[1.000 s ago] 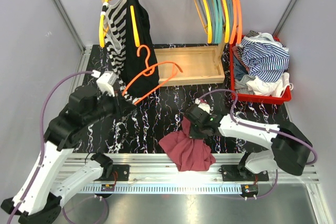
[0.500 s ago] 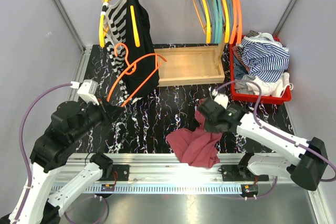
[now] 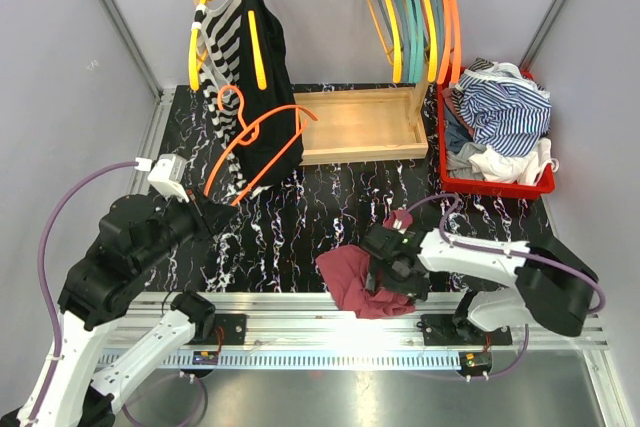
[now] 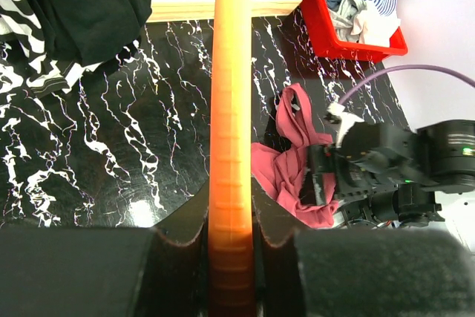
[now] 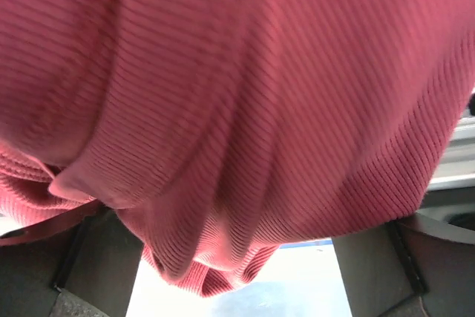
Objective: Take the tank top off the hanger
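The orange hanger (image 3: 258, 137) is bare and tilted above the table's left side, with my left gripper (image 3: 207, 209) shut on its lower end. In the left wrist view the hanger (image 4: 230, 94) runs straight up from between the left gripper's (image 4: 230, 222) jaws. The red tank top (image 3: 349, 278) lies crumpled on the marbled table near the front edge. My right gripper (image 3: 396, 269) is at its right side, open. In the right wrist view the tank top (image 5: 237, 94) fills the frame and sags loosely between the right gripper's (image 5: 237, 276) wide-apart fingers (image 5: 93, 261).
A wooden rack (image 3: 365, 122) at the back carries striped and black garments (image 3: 240, 77) on yellow hangers and several bare coloured hangers (image 3: 420, 7). A red bin (image 3: 497, 187) of clothes stands at the back right. The metal rail (image 3: 300, 307) runs along the front edge.
The right gripper let go of the tank top and came back down toward the front edge with its jaws open. The left arm moved the hanger slightly left, then held still.
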Robot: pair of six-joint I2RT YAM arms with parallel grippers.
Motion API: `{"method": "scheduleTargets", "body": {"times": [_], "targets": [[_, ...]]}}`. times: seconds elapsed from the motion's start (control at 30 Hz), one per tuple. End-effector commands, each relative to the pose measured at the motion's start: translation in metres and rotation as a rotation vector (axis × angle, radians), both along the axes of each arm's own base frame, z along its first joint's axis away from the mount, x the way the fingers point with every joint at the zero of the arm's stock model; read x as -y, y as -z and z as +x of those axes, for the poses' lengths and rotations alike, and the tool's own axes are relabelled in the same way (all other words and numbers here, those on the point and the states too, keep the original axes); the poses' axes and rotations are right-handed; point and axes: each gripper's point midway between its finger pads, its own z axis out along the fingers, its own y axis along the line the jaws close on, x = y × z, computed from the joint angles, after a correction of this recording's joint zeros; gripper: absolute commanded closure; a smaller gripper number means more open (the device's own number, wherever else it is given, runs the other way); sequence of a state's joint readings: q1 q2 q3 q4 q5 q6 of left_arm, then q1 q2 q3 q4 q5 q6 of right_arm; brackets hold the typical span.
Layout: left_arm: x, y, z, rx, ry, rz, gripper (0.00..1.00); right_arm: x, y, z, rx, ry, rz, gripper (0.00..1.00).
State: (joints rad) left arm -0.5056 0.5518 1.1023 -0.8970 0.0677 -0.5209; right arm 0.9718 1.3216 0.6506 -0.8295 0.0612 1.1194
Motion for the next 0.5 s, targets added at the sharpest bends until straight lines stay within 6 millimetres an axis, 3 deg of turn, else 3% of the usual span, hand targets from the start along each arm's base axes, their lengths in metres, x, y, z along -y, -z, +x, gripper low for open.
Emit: {"method": "scheduleTargets", "body": {"times": [0.0,0.07,0.13,0.17,0.2,0.23,0.27,0.3,0.37,0.4,0.47], "targets": [[0.005,-0.011,0.006,0.043,0.007,-0.027,1.0,-0.03,0.012,0.031,0.087,0.102,0.031,0.0],[0.005,-0.011,0.005,0.04,0.01,-0.022,1.0,-0.035,0.013,0.04,0.096,0.129,0.026,0.03],[0.004,-0.011,0.005,0.039,0.011,-0.019,1.0,-0.041,0.003,0.051,0.12,0.137,0.051,0.22],[0.003,-0.009,0.005,0.036,0.009,-0.012,1.0,-0.032,-0.004,0.058,0.147,0.147,0.032,0.36],[0.003,-0.01,0.004,0.037,0.011,-0.011,1.0,-0.031,-0.026,0.07,0.207,0.171,0.066,0.74],[0.003,-0.009,0.003,0.038,0.015,-0.009,1.0,-0.022,-0.038,0.076,0.239,0.199,0.059,0.93],[0.004,-0.009,0.002,0.036,0.022,-0.007,1.0,-0.009,-0.051,0.086,0.289,0.215,0.043,1.0],[0.005,-0.007,0.002,0.032,0.024,-0.008,1.0,0.009,-0.077,0.1,0.342,0.28,0.068,1.0],[0.007,-0.006,0.002,0.033,0.042,-0.01,1.0,0.036,-0.099,0.115,0.401,0.302,0.068,1.0],[0.009,-0.004,0.002,0.028,0.048,-0.009,1.0,0.048,-0.121,0.123,0.448,0.324,0.085,1.0],[0.013,-0.003,0.001,0.03,0.075,-0.012,1.0,0.092,-0.139,0.143,0.502,0.394,0.012,1.0]]}}
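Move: The maroon tank top lies crumpled right under the wide-open right fingers, its middle about 1 cm below them and 1 cm to the left, neither ahead nor back. From that hand, the red laundry basket stands some 28 cm ahead and 24 cm to the right; the wooden rack base is roughly 30 cm ahead and 3 cm to the left. From the raised left hand, the tank top is about 8 cm back, 18 cm right and 30 cm down. Sliding about 3 cm left, low over the table, the right hand shuts its open fingers on the bunched maroon cloth and pinches it. Then it sweeps quickly forward and up, some 10 cm each way, and about 6 cm right towards the laundry basket, swinging its fingertips forward and turning clockwise, each some 20 degrees. ##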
